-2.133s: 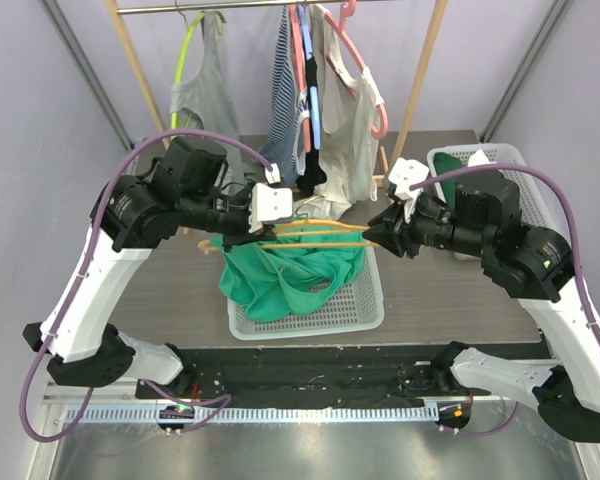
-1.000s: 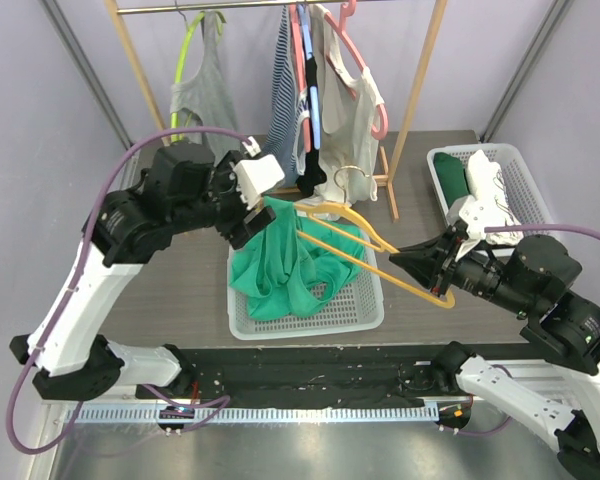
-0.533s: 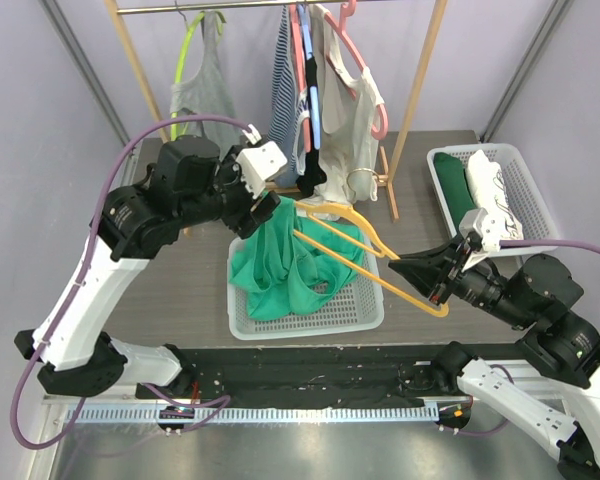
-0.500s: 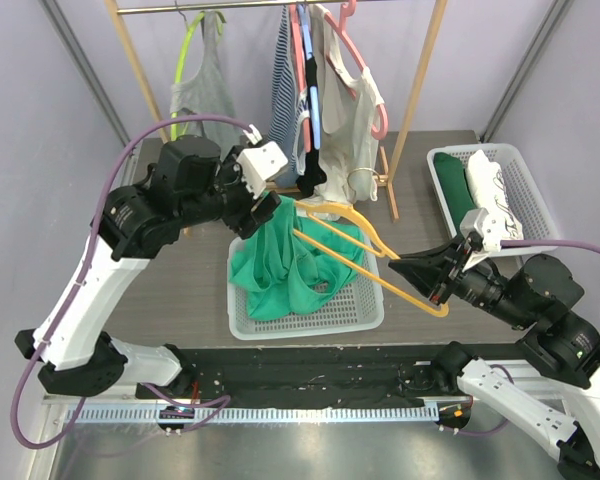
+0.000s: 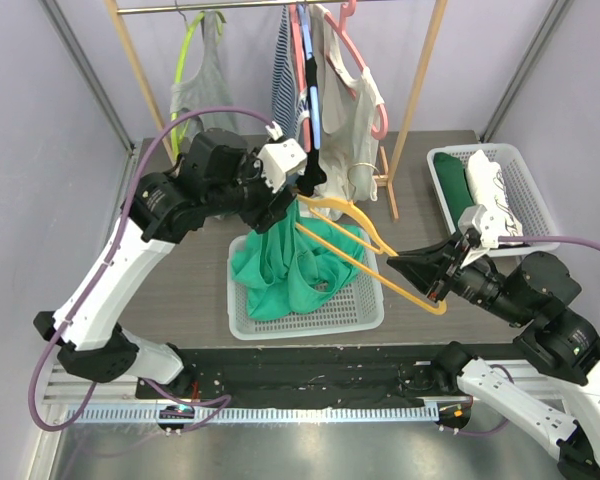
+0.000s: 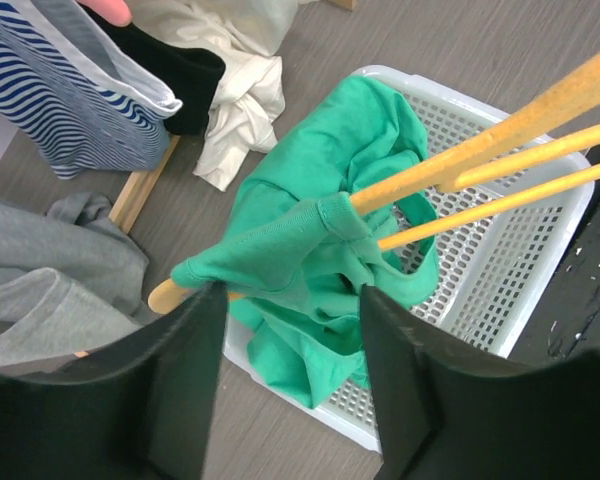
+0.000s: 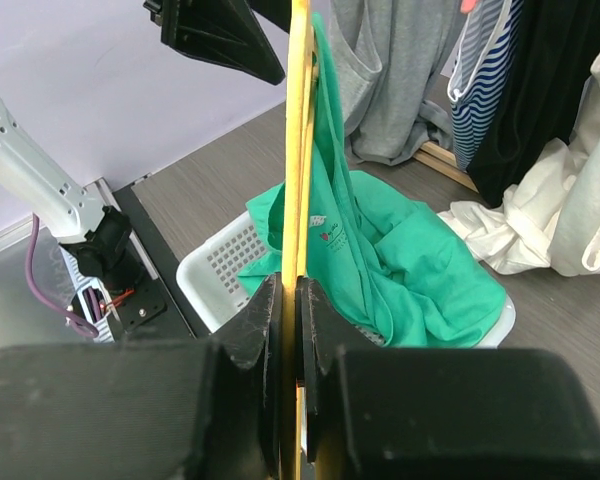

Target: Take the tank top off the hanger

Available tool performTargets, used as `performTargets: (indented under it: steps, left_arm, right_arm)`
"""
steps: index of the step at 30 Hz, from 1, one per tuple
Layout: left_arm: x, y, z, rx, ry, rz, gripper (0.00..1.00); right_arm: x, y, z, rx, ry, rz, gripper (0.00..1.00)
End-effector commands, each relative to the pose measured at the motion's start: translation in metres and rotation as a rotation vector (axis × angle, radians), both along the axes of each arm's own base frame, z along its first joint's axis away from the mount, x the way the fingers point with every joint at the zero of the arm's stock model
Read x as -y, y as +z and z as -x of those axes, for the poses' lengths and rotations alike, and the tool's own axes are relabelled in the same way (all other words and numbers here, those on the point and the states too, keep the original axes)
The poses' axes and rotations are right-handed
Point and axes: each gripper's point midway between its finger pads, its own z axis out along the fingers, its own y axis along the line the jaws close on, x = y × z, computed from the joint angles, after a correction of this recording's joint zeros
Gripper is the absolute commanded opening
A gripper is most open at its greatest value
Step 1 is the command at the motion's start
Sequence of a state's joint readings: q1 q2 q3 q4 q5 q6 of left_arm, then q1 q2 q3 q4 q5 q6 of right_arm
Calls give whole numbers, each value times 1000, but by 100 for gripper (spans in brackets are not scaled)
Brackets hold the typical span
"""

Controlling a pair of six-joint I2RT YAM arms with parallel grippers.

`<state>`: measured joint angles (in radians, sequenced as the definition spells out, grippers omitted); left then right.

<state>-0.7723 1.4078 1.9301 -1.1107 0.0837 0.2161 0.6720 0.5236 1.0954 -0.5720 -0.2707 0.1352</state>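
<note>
A green tank top (image 5: pixel 280 268) hangs bunched from the left end of a yellow wooden hanger (image 5: pixel 365 262), its lower part resting in a white basket (image 5: pixel 310 325). My right gripper (image 5: pixel 427 277) is shut on the hanger's right end, the jaws pressed on the yellow bar (image 7: pixel 300 150). My left gripper (image 5: pixel 285 205) hovers open over the hanger's left tip. In the left wrist view its fingers straddle the tank top's strap (image 6: pixel 310 250) draped over the hanger (image 6: pixel 500 130), with gaps on both sides. The green cloth (image 7: pixel 380 240) also shows in the right wrist view.
Behind stands a wooden rack (image 5: pixel 415 90) with a grey top on a green hanger (image 5: pixel 200 90), a striped top (image 5: pixel 283 90) and white garments (image 5: pixel 350 120). A second white basket (image 5: pixel 525 180) at right holds folded green and white clothes.
My left gripper has swung right and forward onto the hanger's left end, and its jaws have opened around the strap. The right gripper holds the hanger almost still.
</note>
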Motion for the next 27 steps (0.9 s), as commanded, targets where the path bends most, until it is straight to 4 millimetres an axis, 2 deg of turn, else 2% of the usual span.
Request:
performTargets:
  steps: [1, 4, 5, 10, 17, 22, 26, 27]
  left_arm:
    - [15, 19, -4, 29, -18, 70, 54]
    - [17, 22, -7, 37, -10, 74, 40]
    - [17, 22, -8, 41, -5, 72, 31]
    - [14, 27, -12, 69, 15, 68, 1]
    - [-3, 46, -11, 149, 49, 65, 0]
    - [-25, 72, -7, 244, 88, 69, 0]
    - [-33, 69, -8, 258, 111, 48, 0]
    - [-32, 62, -8, 239, 110, 38, 0]
  right_arm:
    - [-2, 40, 3, 109, 16, -103, 1]
    - [-1, 39, 3, 111, 11, -104, 1]
    - [-1, 40, 3, 112, 13, -107, 1]
    - [0, 35, 2, 101, 6, -95, 1]
    - [1, 20, -1, 72, -9, -50, 1]
    - [6, 10, -2, 47, -30, -13, 1]
    - [9, 10, 2, 44, -29, -8, 1]
    - [9, 11, 3, 45, -27, -9, 1]
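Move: The green tank top's shoulder, still looped over the hanger's far end, lies just past the left fingertips: about 2 cm ahead, 2 cm right and 3 cm below the left hand. The hanger tip is roughly 2 cm ahead, 2 cm left and 2 cm lower; the basket sits some 5 cm back, 5 cm right and 30 cm down. From the right hand, that shoulder is about 24 cm left, 10 cm ahead, near level. Ease the open left gripper about 1 cm right and slightly forward towards the tank top's shoulder while shutting the fingers fully, then lift about 4 cm and draw some 3 cm left, tilting the fingers up nearly 10 degrees and turning them slightly counter-clockwise. Keep the right gripper closed on the hanger, holding it nearly still. ##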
